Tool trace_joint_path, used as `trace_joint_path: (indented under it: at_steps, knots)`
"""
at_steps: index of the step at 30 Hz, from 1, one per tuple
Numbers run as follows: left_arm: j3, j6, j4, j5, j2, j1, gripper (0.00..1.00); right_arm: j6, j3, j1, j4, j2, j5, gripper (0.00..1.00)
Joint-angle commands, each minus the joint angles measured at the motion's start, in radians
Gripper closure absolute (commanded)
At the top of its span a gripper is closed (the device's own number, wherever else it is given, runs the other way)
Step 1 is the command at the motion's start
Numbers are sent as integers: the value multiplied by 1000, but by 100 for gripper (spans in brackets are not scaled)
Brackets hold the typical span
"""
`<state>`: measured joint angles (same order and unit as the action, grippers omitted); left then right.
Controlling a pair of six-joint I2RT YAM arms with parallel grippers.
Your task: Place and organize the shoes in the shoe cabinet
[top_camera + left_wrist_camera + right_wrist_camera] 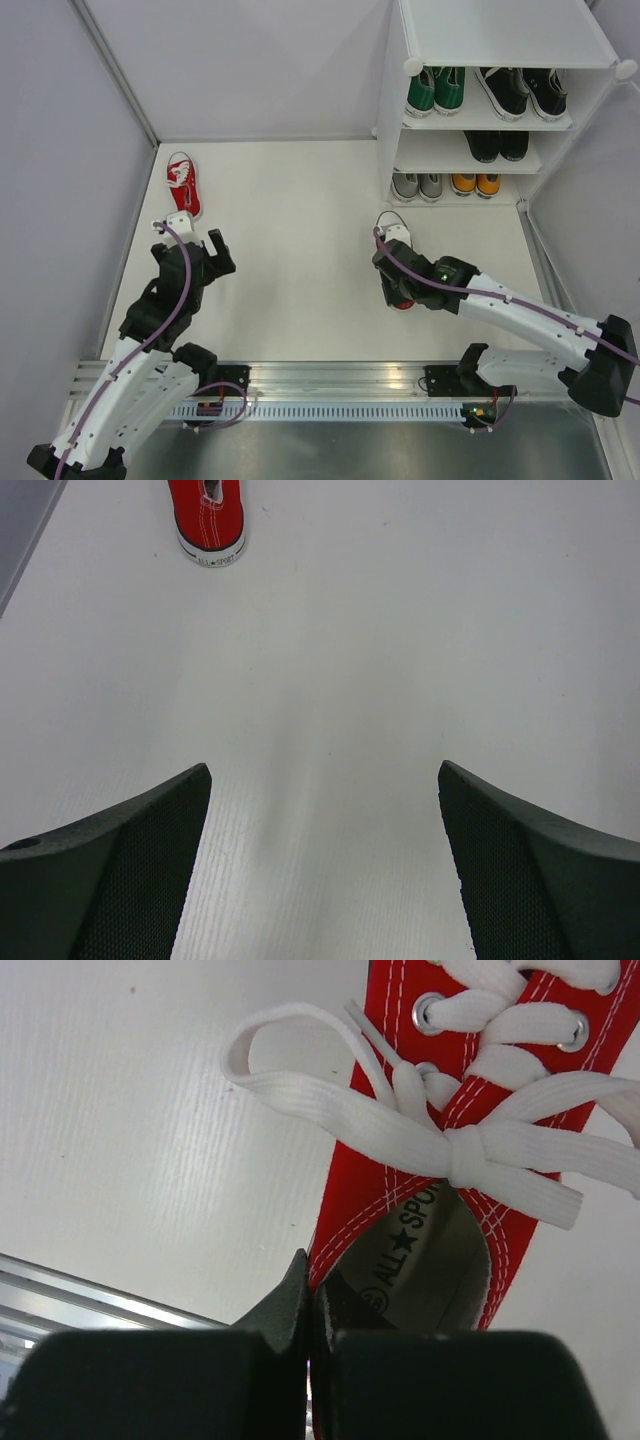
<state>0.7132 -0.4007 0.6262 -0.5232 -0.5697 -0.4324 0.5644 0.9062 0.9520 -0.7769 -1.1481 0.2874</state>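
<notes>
My right gripper (pixel 313 1285) is shut on the side wall of a red shoe (pixel 400 1175) with white laces, one finger inside its opening and one outside. From above, that shoe (pixel 396 234) hangs over the table under the right gripper (pixel 401 290), toe towards the shoe cabinet (pixel 500 40). A second red shoe (pixel 183 184) (pixel 208 515) lies at the far left. The left gripper (pixel 196 240) (pixel 325 772) stands open just short of it with nothing between its fingers. In the cabinet sit green (pixel 435 90), black (pixel 520 92), grey (pixel 417 185) and orange (pixel 475 184) shoes.
Another dark pair (pixel 497 145) sits on the cabinet's middle shelf. White walls enclose the table on the left, back and right. A metal rail (pixel 330 380) runs along the near edge by the arm bases.
</notes>
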Motion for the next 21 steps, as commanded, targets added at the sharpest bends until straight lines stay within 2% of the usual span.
trace_joint_path:
  at_steps: [1,5,10,14,18,21]
  knots:
    - [2,33,-33,-20,-5,3,4,11,75,-50,-114,73,110,99]
    - [2,34,-31,-17,-12,1,4,-69,126,-168,-137,102,90,99]
    - [0,33,-33,-20,-10,3,4,-210,227,-337,-76,56,27,99]
    - [-1,33,-31,-21,-2,3,4,-325,374,-443,-6,-67,-43,99]
    - [-3,28,-31,-32,4,3,4,-440,441,-528,125,-172,-30,99]
    - [-4,30,-33,-31,11,3,4,-498,505,-613,168,-274,-91,99]
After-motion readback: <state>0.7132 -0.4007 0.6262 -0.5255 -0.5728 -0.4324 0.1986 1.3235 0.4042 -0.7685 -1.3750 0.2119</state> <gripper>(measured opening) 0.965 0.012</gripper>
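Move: The red shoe is still pinched by its heel-end opening in the right hand, toe ahead. The empty left part of the cabinet's middle shelf lies about 37 cm ahead of that hand, 11 cm right and 5 cm up. The dark shoes on that shelf are some 19 cm right of the space; the grey pair stands about 15 cm below it. From the left hand the space is about 33 cm ahead, 72 cm right and 3 cm lower. The red shoe is carried towards the free left part of the middle shelf by the right hand, first right and rising, then mainly forward: about 16 cm forward, 9 cm right and 9 cm up in all. The wrist swings it some 15 degrees clockwise and tips the fingers up about 10 degrees, keeping its shut grip on the shoe. ##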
